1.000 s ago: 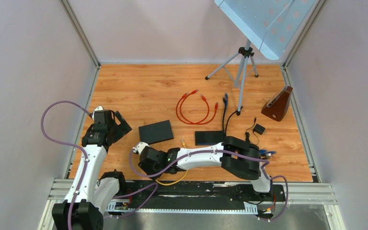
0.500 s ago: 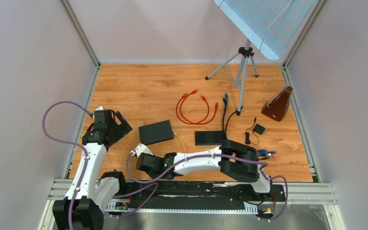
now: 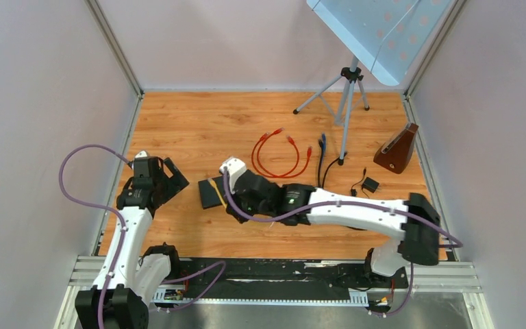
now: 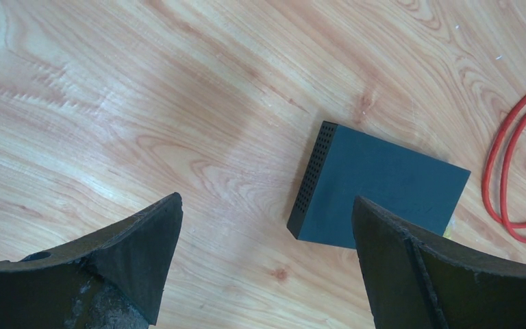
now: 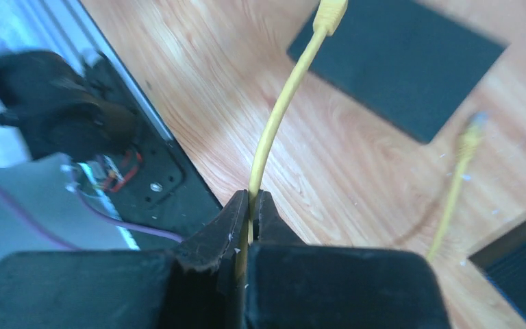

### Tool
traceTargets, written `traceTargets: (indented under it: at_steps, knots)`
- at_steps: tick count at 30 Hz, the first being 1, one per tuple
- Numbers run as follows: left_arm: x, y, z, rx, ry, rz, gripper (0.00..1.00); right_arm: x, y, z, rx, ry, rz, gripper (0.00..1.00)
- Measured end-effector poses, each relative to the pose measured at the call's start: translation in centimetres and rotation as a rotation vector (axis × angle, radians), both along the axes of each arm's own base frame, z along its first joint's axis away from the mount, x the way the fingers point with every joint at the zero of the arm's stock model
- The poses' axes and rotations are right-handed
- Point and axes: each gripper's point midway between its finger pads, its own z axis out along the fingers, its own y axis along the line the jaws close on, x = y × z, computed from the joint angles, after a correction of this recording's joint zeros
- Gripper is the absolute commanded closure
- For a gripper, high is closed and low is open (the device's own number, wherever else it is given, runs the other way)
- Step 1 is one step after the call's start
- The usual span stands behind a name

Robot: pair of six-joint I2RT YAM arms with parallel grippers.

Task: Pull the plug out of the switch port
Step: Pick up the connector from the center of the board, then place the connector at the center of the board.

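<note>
The black switch lies flat on the wood floor left of centre; it also shows in the left wrist view and the right wrist view. My right gripper hovers at the switch's right edge, shut on a thin yellow cable. The cable's yellow plug sticks up past the jaws, in the air over the switch. The cable's other yellow end is blurred over the floor. My left gripper is open and empty, left of the switch.
Red cables coil behind the switch, with a blue-tipped cable beside them. A tripod, a brown wedge and a small black adapter stand at the right. A second black box lies under my right arm.
My right arm has swung from the front edge back and right, now reaching over the switch with the yellow cable in its jaws. The left arm has not moved.
</note>
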Motion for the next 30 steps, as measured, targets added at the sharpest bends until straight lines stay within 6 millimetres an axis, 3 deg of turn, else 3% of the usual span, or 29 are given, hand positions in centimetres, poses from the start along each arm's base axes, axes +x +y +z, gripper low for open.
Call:
traceTargets:
  at_steps: [3,7,10,15,19,25,27,30]
  knots:
    - [0.2,-0.1,0.3,-0.002,-0.020,-0.002,0.00,1.2,-1.4,5.8,0.123,-0.066,-0.026,1.00]
    - [0.4,-0.3,0.2,-0.015,-0.030,-0.013,0.00,3.6,-3.2,10.9,0.208,-0.171,-0.092,1.00]
    - [0.3,-0.6,-0.2,-0.027,-0.023,-0.023,0.00,6.1,-4.2,12.7,0.223,-0.234,-0.159,1.00]
    - [0.3,-1.1,-0.8,-0.048,-0.015,-0.041,0.00,12.2,-5.9,12.6,0.165,-0.297,-0.317,1.00]
    - [0.5,-1.7,-0.9,-0.075,-0.019,-0.065,0.00,17.9,-6.2,9.0,0.083,-0.262,-0.426,1.00]
    - [0.8,-2.8,-1.3,-0.117,-0.020,-0.111,0.00,26.8,-7.0,-2.0,-0.040,-0.037,-0.586,0.99]
    - [0.7,-3.1,-1.4,-0.127,-0.018,-0.127,0.00,28.9,-7.4,-5.3,-0.051,0.052,-0.628,0.97]
    - [0.7,-3.3,-1.5,-0.135,-0.017,-0.143,0.00,29.9,-9.0,-9.6,-0.079,0.186,-0.689,0.94]
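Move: My right hand already grips the yellow cable just behind one plug. The loose ring of red cables I'm carrying it to lies about 27 cm ahead, 11 cm to the right and 14 cm below. On the table, the larger black box is some 15 cm ahead and 5 cm left of my right hand; the smaller one is about 13 cm ahead and 18 cm right. From my left hand, the red ring is roughly 16 cm ahead and 28 cm right. I swing the yellow cable forward some 30 cm and about 9 cm right in a quick arc, first up about 13 cm, then steeply down over the red ring, turning my right hand about 40 degrees clockwise. My right fingers stay shut on the cable, their squeeze easing only at the end. My open, empty left hand drifts about 3 cm right and slightly down. ##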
